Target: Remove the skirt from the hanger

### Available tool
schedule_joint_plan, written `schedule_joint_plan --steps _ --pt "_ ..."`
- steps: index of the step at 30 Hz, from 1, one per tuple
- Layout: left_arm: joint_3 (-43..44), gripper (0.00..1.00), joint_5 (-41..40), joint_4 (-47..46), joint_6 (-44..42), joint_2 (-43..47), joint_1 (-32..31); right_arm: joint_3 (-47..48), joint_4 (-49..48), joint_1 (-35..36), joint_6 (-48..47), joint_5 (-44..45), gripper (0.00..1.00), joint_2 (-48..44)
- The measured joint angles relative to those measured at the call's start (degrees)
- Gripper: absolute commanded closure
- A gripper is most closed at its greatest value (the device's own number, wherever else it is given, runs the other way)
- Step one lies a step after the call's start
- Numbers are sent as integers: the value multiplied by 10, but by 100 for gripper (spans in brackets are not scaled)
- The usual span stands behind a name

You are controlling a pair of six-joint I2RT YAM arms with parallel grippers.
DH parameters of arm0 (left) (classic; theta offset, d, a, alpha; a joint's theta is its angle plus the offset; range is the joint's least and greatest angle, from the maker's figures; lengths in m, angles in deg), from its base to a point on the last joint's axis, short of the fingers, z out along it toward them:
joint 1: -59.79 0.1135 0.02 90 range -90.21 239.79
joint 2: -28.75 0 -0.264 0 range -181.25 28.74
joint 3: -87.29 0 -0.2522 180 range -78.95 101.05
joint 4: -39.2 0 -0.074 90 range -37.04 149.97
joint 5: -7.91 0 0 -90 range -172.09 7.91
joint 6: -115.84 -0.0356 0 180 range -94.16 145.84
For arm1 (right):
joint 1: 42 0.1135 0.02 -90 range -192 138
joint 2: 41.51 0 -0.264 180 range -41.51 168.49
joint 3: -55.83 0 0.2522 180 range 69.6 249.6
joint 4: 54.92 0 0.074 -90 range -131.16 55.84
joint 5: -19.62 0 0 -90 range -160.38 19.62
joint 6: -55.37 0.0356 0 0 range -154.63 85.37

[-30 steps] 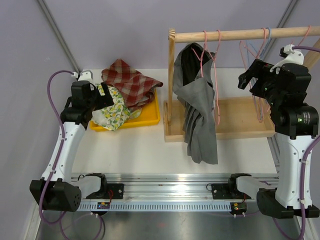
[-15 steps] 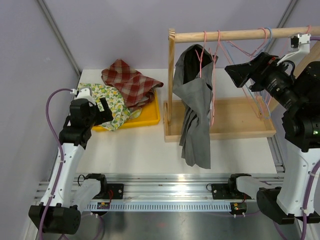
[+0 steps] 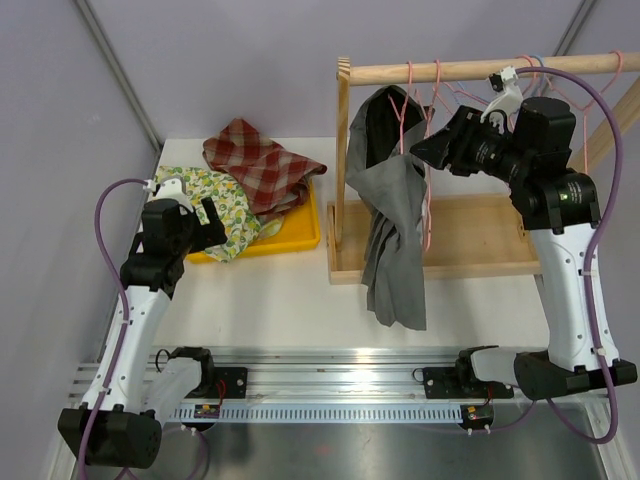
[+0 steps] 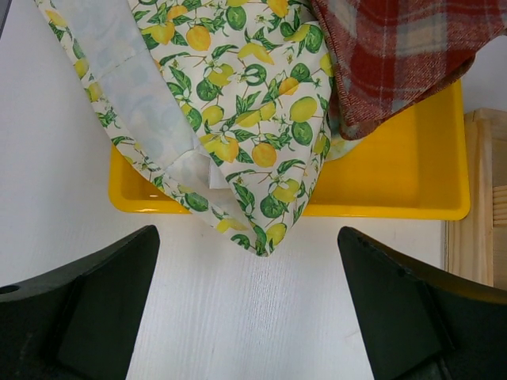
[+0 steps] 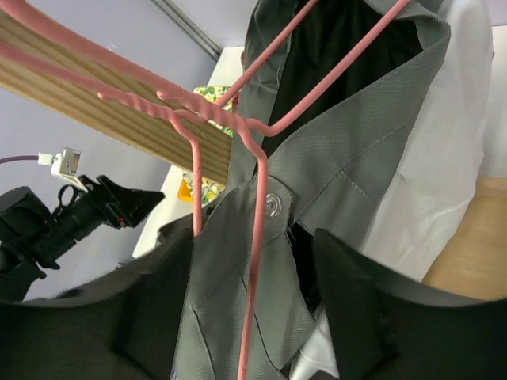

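Observation:
A grey skirt [image 3: 395, 230] hangs from a pink wire hanger [image 3: 430, 150] on the wooden rail [image 3: 480, 70], its hem trailing over the rack's base. My right gripper [image 3: 420, 150] is at the skirt's right side, just under the rail. In the right wrist view its jaws [image 5: 252, 237] stand apart on either side of the snap-buttoned grey waistband [image 5: 348, 158] and the pink hanger wire [image 5: 253, 198]; a gap shows beside the right finger. My left gripper [image 3: 212, 205] is open above the white table, nothing between its fingers [image 4: 247, 237].
A yellow tray [image 3: 300, 235] at the left holds a lemon-print cloth [image 4: 238, 95] and a red plaid cloth [image 4: 396, 55]. The rack's wooden base [image 3: 480, 235] lies under the rail. More empty wire hangers [image 3: 470, 98] hang right of the skirt.
My right arm has swung left along the rail from the far end to the skirt's hanger, and its jaws have narrowed. The left arm drew back from the tray, then stayed still.

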Motion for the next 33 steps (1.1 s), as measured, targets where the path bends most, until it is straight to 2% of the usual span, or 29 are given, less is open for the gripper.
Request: schedule_joint_plan --steps 3,4,7,15,21,25,28,33 --pt "0 1 0 0 -1 0 0 -10 -8 8 -1 14 73 -1" --pt "0 1 0 0 -1 0 0 -12 -10 9 -1 19 85 -1" --pt "0 1 0 0 -1 0 0 -18 -16 9 -2 36 100 -3" --pt "0 1 -1 -2 -2 0 0 1 10 12 -23 89 100 -5" --pt "8 1 1 -7 -2 0 -3 129 95 12 -61 189 100 18" --pt "61 1 -1 6 -4 -7 -23 177 109 12 -84 249 100 15" --pt "128 1 -14 21 -9 -16 -71 178 124 12 -90 269 100 3" --pt "283 1 -42 47 -22 -49 -221 151 155 12 -83 255 100 -35"
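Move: A pink hanger's wire runs between the right hand's open fingers, about 1 cm ahead. The white skirt on it hangs some 8 cm ahead, 1 cm left and 10 cm lower; the grey skirt hangs about 8 cm ahead, 6 cm left and 12 cm below. From the left hand, that wire is roughly 32 cm right, 4 cm ahead and 22 cm higher. Right fingers pinch the pink hanger, carrying it 8 cm right and 5 up; left hand rises 17 cm, swinging right. ##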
